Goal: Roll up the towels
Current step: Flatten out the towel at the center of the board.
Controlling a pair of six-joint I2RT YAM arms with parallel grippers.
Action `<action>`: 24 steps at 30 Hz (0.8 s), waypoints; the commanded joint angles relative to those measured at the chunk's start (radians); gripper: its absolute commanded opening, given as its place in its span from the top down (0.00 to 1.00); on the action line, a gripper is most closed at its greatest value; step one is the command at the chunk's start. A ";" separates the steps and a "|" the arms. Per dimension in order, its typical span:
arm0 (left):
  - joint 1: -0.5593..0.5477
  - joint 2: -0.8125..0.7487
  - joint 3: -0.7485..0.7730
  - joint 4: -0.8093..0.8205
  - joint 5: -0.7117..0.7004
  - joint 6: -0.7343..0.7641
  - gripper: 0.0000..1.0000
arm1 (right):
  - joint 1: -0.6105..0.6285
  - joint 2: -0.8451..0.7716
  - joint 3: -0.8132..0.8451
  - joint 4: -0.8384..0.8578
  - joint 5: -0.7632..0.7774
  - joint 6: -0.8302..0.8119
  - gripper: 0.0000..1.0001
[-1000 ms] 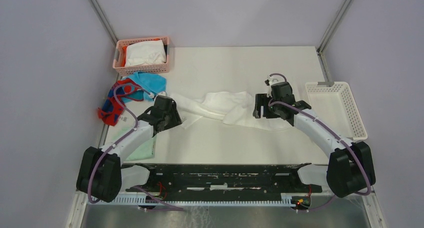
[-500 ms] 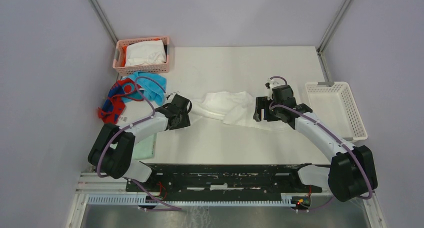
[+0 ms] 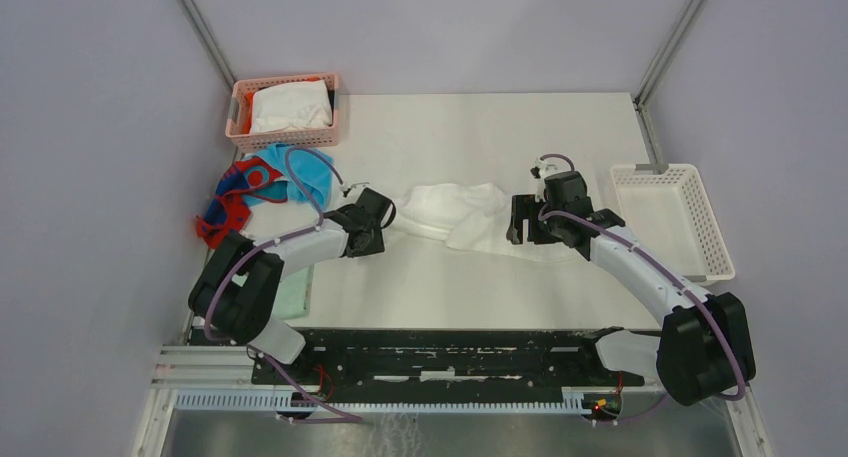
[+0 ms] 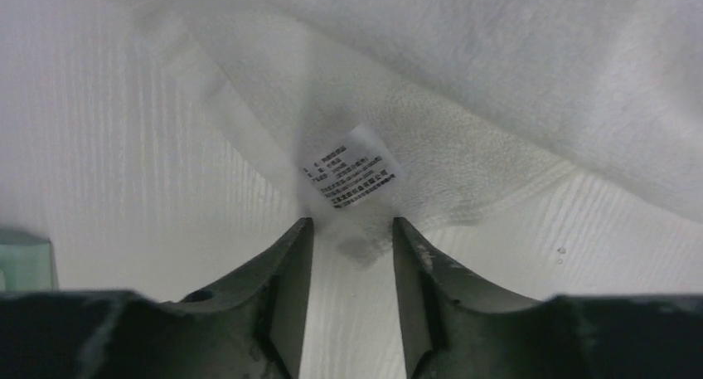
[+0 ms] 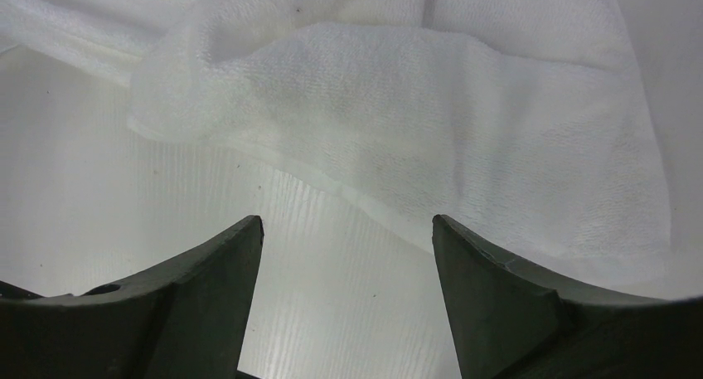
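Note:
A plain white towel point(image 3: 452, 213) lies crumpled in a long heap at the table's middle. My left gripper point(image 3: 380, 220) is at its left end, low over the table. In the left wrist view that gripper point(image 4: 348, 226) stands open, and the towel's corner point(image 4: 431, 159) with its printed label point(image 4: 355, 175) sits right at the fingertips. My right gripper point(image 3: 516, 223) is at the towel's right end. Its jaws point(image 5: 346, 223) are wide open over bare table, just short of the towel's edge point(image 5: 398, 122). A turquoise towel point(image 3: 303, 173) and a red and dark-blue towel point(image 3: 229, 203) lie at the far left.
A pink basket point(image 3: 240, 127) holding white cloth stands at the back left. An empty white basket point(image 3: 672, 217) stands at the right edge. A pale mint-green folded cloth point(image 3: 292, 298) lies beside the left arm's base.
My left arm has swung right and forward until its gripper reached the white towel's left corner, and its jaws have narrowed a little. The right gripper has barely moved.

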State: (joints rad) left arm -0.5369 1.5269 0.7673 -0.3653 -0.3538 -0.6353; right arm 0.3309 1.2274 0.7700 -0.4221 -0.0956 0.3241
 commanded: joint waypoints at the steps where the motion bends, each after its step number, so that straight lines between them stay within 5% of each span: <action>1: -0.030 0.076 0.001 -0.023 -0.027 -0.026 0.58 | -0.004 -0.027 -0.005 0.037 -0.003 -0.013 0.17; 6: -0.031 0.005 0.009 -0.060 -0.061 -0.008 0.96 | -0.003 -0.031 0.000 0.025 0.003 -0.021 0.18; 16: -0.028 -0.287 0.220 -0.286 -0.235 0.152 0.97 | 0.013 0.019 0.019 -0.001 -0.002 -0.035 0.20; 24: -0.028 -0.359 0.271 -0.301 -0.174 0.279 0.97 | 0.231 0.080 0.072 -0.017 0.138 -0.077 0.19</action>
State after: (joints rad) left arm -0.5678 1.1900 1.0042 -0.6353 -0.5224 -0.4736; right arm 0.4778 1.2755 0.7757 -0.4458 -0.0360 0.2813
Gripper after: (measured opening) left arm 0.043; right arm 0.803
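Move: The white towel's label corner sits between the left fingertips, about 1 cm ahead and 1 cm below. From the left hand, the folded green towel is some 14 cm left and 7 cm back, the blue towel about 14 cm left and 13 cm ahead. From the right hand, the white towel's near right corner lies roughly 9 cm right, 2 cm back and 8 cm below; the white basket stands about 25 cm right and 3 cm ahead. Ease the left gripper about 1 cm to the right, shut its half-open fingers to pinch the label corner, then raise it some 16 cm off the table with a slight forward and left drift, tipping the fingertips forward and up nearly 20 degrees. Late on, start the right hand left, back and slightly down over the towel, about 3.5 cm in all, fingers kept wide open. ##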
